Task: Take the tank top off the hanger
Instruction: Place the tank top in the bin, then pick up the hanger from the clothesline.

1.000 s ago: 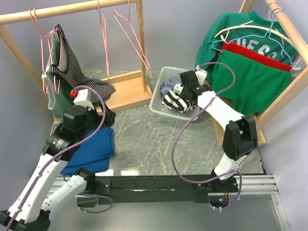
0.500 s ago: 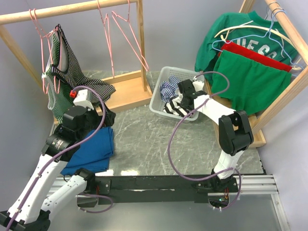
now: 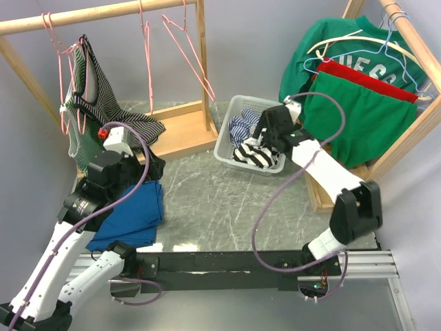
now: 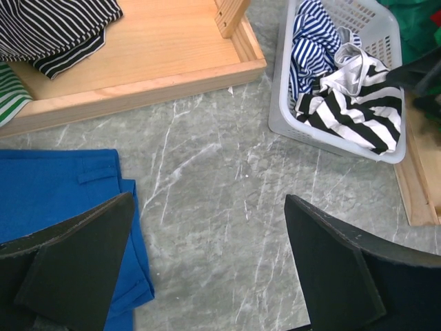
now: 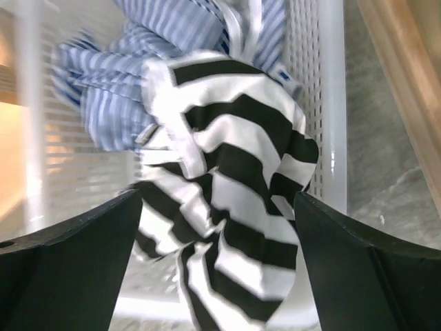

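A dark striped tank top (image 3: 96, 93) hangs on a pink hanger (image 3: 52, 36) on the left rack, over a green-striped one (image 3: 79, 141); its hem shows in the left wrist view (image 4: 55, 24). My left gripper (image 3: 153, 169) (image 4: 207, 269) is open and empty, low over the table beside a folded blue cloth (image 4: 55, 186). My right gripper (image 3: 265, 141) (image 5: 217, 269) is open just above a black-and-white striped garment (image 5: 234, 200) (image 3: 253, 155) that lies in the white basket (image 3: 224, 148), touching nothing.
The basket (image 5: 334, 103) also holds a blue-striped garment (image 5: 103, 110). The left rack's wooden base (image 4: 158, 62) is behind the blue cloth (image 3: 131, 210). Two bare pink hangers (image 3: 176, 41) hang on the left rail. Green and red garments (image 3: 358, 110) hang on the right rack.
My right arm dipped toward the basket, then swung its elbow out to the right; the gripper now hovers over the striped garment. My left arm has not moved.
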### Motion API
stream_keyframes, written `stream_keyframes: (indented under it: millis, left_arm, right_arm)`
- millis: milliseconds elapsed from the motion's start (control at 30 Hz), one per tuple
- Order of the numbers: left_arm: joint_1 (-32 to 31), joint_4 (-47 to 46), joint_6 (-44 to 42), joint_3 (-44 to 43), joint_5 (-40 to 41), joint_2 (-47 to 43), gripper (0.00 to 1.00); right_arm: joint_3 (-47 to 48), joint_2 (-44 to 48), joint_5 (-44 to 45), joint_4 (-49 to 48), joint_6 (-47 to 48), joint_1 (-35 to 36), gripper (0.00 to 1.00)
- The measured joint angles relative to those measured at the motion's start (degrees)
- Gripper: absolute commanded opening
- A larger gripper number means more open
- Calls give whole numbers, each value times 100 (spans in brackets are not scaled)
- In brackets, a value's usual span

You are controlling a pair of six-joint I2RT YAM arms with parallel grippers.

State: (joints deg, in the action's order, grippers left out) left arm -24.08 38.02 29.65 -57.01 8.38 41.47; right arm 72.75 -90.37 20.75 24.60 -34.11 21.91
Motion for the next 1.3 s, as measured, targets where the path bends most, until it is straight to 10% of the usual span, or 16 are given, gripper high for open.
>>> stream_keyframes:
  millis: [467, 967, 1300]
  left_arm:
    - [0, 393, -240, -1665, 455, 256, 96]
    - [72, 885, -1311, -4465, 1971, 2214, 96]
    - [1399, 1458, -1394, -5038, 1029, 2894, 96]
  right_arm:
    - [-1517, 2990, -442, -96, -229, 1377, 100]
    - [-1665, 2328, -713, 280, -697, 2767, 100]
    - [-1768, 2339, -804, 269, -804, 3099, 100]
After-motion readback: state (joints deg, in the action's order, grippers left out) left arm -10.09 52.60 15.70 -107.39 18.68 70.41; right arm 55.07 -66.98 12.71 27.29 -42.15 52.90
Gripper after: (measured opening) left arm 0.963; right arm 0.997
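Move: From my left hand, the hanging dark striped tank top is about 17 cm ahead, 19 cm left and 5 cm above. The green-striped one is 14 cm ahead, 23 cm left, level in height. An empty hanger is 17 cm ahead, 2 cm left, 15 cm up. From my right hand, the dark top is roughly 48 cm left, level fore-and-aft, 15 cm up; the black-and-white top in the bin is directly below, 2 cm left, 10 cm down. I take my empty right hand out of the bin: up about 8 cm, then back some 20 cm and to the left, sinking again as it yaws left over the open table. My left hand climbs towards the hanging tank tops, then swings forward and left, easing down slightly at the end, its fingers lifting and turning left. Both grippers stay open. ##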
